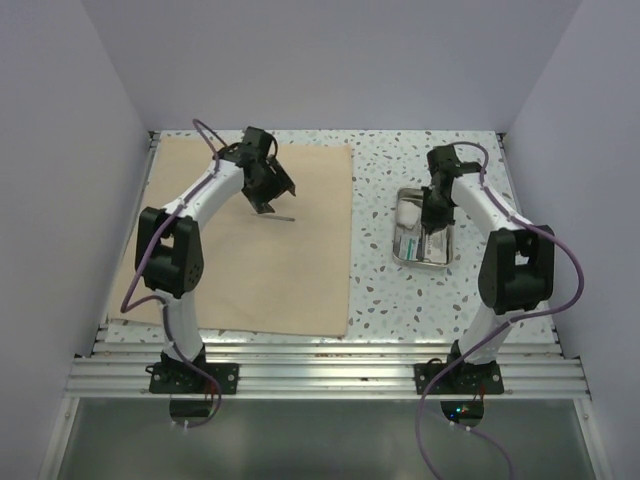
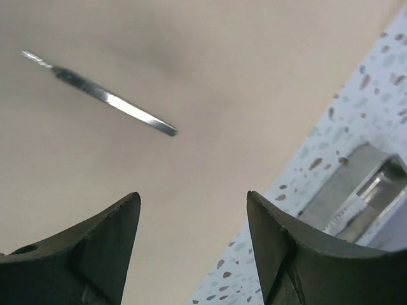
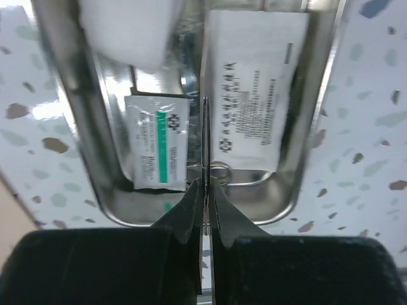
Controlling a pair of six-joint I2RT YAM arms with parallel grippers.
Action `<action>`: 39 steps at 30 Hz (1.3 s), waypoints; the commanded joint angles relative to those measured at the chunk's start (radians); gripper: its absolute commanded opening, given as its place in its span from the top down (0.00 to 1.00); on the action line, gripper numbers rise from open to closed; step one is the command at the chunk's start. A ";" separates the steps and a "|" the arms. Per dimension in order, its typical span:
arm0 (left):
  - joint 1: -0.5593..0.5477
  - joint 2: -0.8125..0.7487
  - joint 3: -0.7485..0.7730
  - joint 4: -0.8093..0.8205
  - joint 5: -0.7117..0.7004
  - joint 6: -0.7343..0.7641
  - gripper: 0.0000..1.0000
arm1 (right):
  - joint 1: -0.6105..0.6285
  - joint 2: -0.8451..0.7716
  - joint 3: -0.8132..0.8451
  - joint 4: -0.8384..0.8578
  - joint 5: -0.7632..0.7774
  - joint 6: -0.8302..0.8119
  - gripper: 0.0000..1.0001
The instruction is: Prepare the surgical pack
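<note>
The tan cloth lies flat on the left of the table. A thin steel instrument rests on it, apart from my left gripper, which hangs open just above the cloth with nothing between its fingers. In the top view that instrument lies right beside the left gripper. My right gripper is over the steel tray, shut on a second thin steel instrument seen edge-on. In the tray are a white gauze pad, a green-striped packet and a larger white packet.
The tray stands on the speckled tabletop right of the cloth. A metal ring shows under the large packet. White walls close in the table at the back and both sides.
</note>
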 commanded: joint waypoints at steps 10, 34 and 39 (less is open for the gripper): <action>0.101 0.249 0.260 -0.382 -0.200 -0.219 0.39 | -0.001 0.065 0.044 -0.076 0.203 -0.055 0.44; 0.135 0.464 0.450 -0.478 -0.286 -0.343 0.61 | 0.014 0.012 0.026 -0.046 0.091 -0.072 0.42; 0.135 0.465 0.432 -0.496 -0.293 -0.347 0.67 | 0.014 0.017 0.035 -0.042 0.076 -0.071 0.42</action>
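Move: The scalpel handle lies about 5 cm to the left of the left hand, 1 cm ahead and 11 cm below, alone on the cloth. The right hand holds the tweezers over the tray, whose middle is some 3 cm ahead, 1 cm left and 7 cm down; at about that depth, the suture packet is 1 cm ahead and 3 cm right, the green-striped packet 1 cm ahead and 5 cm left. Left hand sinks and travels left, each about 10 cm, half-closing at the scalpel's narrow end; right releases the tweezers. ##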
